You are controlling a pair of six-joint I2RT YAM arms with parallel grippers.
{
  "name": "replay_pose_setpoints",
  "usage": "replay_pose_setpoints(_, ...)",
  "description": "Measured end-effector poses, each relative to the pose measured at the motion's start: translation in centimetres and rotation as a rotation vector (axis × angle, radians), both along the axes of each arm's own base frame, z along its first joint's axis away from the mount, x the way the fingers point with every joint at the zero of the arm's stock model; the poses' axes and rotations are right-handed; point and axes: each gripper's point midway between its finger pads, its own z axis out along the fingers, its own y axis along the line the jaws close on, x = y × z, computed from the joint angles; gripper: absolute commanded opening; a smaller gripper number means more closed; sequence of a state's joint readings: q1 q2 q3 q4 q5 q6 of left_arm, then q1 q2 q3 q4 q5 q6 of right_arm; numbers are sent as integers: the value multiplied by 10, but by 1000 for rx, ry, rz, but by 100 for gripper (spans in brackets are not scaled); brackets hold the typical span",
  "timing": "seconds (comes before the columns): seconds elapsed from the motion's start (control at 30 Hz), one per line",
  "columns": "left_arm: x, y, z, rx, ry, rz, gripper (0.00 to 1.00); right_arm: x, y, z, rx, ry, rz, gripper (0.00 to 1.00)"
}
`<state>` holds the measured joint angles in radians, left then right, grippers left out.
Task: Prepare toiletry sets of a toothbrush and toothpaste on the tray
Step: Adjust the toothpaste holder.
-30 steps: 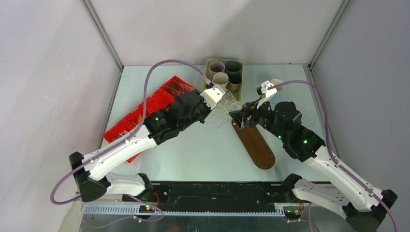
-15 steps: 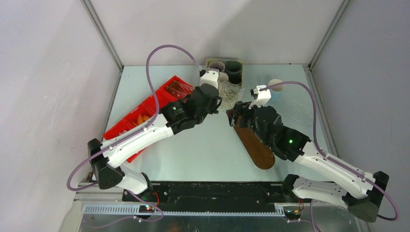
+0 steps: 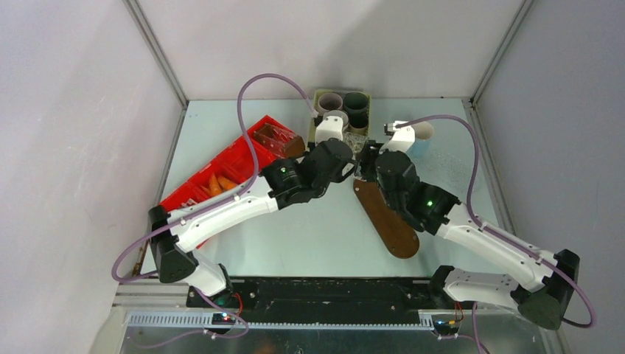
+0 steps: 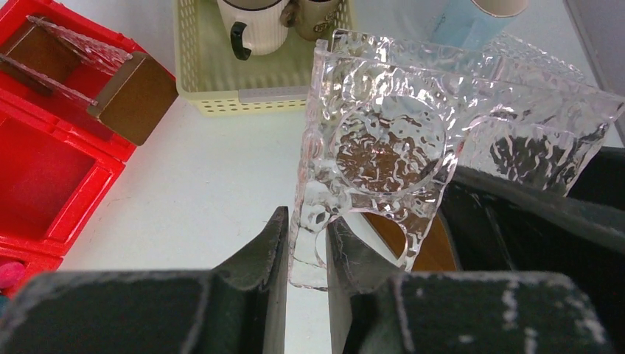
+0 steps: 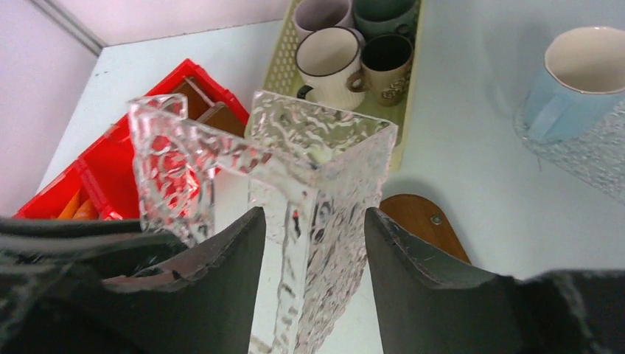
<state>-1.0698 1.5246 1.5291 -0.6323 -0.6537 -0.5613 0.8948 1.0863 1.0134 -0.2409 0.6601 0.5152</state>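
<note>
My left gripper (image 4: 307,221) is shut on the lower edge of a clear textured holder (image 4: 383,147) with a round hole in it, held above the far end of the dark brown tray (image 3: 388,219). My right gripper (image 5: 313,214) is open, its fingers on either side of one wall of the same clear holder (image 5: 317,162) with gaps on both sides. In the top view the two wrists meet over the tray's far tip. Orange carrots lie in the red bin (image 3: 243,151). I cannot make out a toothbrush.
A pale yellow basket (image 3: 318,96) with several mugs (image 5: 332,59) stands at the back, just beyond the grippers. A light blue mug (image 5: 575,81) sits on a clear textured piece at the back right. The red bin runs along the left.
The left arm has carried the clear holder rightward to the tray's far end. The right arm turned to meet it, and its jaws have narrowed around the holder's wall.
</note>
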Motion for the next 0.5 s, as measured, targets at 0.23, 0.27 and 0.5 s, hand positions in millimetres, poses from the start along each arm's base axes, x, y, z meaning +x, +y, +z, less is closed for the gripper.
replay_pose_setpoints(0.23, -5, -4, 2, -16, -9, 12, 8, 13, -8, -18, -62, 59, -74, 7)
replay_pose_setpoints(0.27, -7, -7, 2, -24, -10, 6, 13, 15, -11, -21, -75, 67, -87, 2)
replay_pose_setpoints(0.5, -16, -12, 1, -68, -15, -35, 65, 16, -24, -31, -148, 112, -88, 0)
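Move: The clear toothpaste holder is in the left hand's fingers, its middle about 3 cm ahead and 3 cm to the right; from the right hand's open fingers, which straddle its right-hand edge, the middle lies some 2 cm ahead and 3 cm left. The mug basket is roughly 20 cm ahead of the right hand and 5 cm left, the blue mug about 15 cm ahead and 17 cm right, and the wooden board's middle some 5 cm back and 7 cm right, all 20-odd cm lower. The right hand sinks about 3 cm while easing a little forward and then right, its wrist tilting some 10 degrees, and shuts its fingers from well open to pinch the right-hand edge of the toothpaste holder. Once that pinch has closed, the left hand, which has kept its hold while drifting 1 to 2 cm back and to the right, spreads its fingers and frees the holder's left edge. ##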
